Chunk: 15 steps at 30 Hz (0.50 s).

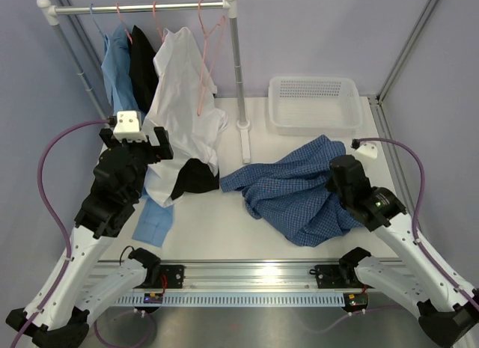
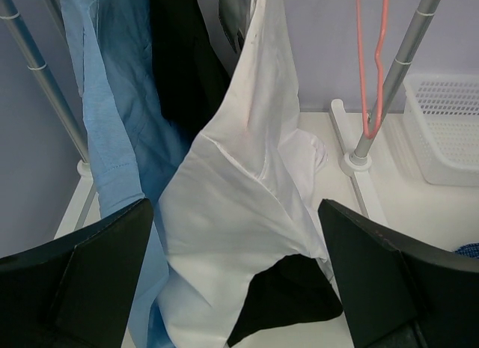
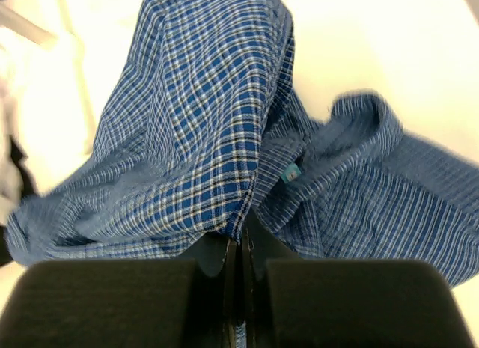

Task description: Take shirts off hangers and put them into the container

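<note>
The blue small-checked shirt (image 1: 292, 187) lies crumpled on the table at the right, off its hanger. My right gripper (image 1: 335, 189) is shut on a fold of it (image 3: 209, 123), the pinch (image 3: 241, 247) showing in the right wrist view. The white shirt (image 1: 179, 101), black shirt (image 1: 142, 63) and light blue shirt (image 1: 116, 63) hang from the rack. A bare pink hanger (image 1: 209, 49) hangs beside them. My left gripper (image 1: 137, 141) stands open just in front of the white shirt (image 2: 239, 213), touching nothing. The white container (image 1: 314, 105) sits at the back right, with no shirt in it.
The rack's rail (image 1: 142, 9) spans the back left, and its right pole (image 1: 236, 63) stands between the shirts and the container. The black shirt's tail (image 1: 196, 179) and the light blue shirt's hem (image 1: 153, 217) trail onto the table by my left arm.
</note>
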Available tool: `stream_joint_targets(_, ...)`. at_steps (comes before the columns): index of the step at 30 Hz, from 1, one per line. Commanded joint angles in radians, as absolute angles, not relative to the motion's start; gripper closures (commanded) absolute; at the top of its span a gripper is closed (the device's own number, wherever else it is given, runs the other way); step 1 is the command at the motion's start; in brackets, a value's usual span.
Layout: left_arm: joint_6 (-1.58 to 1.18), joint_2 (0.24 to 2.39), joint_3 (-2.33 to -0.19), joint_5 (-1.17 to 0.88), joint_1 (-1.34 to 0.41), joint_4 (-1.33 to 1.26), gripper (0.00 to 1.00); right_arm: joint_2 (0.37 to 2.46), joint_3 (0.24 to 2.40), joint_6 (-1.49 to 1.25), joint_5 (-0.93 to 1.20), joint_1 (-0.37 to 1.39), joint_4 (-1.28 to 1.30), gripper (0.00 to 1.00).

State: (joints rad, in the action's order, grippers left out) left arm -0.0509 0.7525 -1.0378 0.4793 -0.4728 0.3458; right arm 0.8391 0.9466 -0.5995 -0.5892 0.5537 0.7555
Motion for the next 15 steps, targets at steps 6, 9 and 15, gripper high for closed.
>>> stream_joint_targets(6,-0.051,0.739,-1.034,0.482,-0.469,0.288,0.01,0.827,0.714,-0.851,-0.378,0.448,0.795,0.28)
stream_joint_targets(9,-0.051,0.739,-1.034,0.477,-0.469,0.287,0.01,0.871,0.696,-0.856,-0.359,0.437,0.782,0.00)
stream_joint_targets(15,-0.045,0.733,-1.031,0.483,-0.469,0.287,0.01,1.077,0.704,-0.827,-0.342,0.425,0.713,0.01)
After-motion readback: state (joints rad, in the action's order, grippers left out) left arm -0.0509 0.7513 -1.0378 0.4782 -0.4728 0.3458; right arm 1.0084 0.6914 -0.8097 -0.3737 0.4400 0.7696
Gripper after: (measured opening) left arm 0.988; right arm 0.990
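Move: The right hand still pinches a raised fold of the blue checked shirt, whose middle lies about 8 cm to its left, 3 cm back and some 17 cm lower. The white container is roughly 28 cm ahead, level sideways, and the rack's near foot some 25 cm left and 14 cm ahead, both around 17 cm down. From the left hand the checked shirt lies about 44 cm right, 6 cm back and 31 cm below. Down and a little back, the right hand quickly drops some 14 cm towards the checked shirt on the table, its fingers opening from a near-shut pinch to fully wide on the way and letting go of the fold. The wrist tips the fingers about 25 degrees further down, so that they end open close over the rumpled cloth. ##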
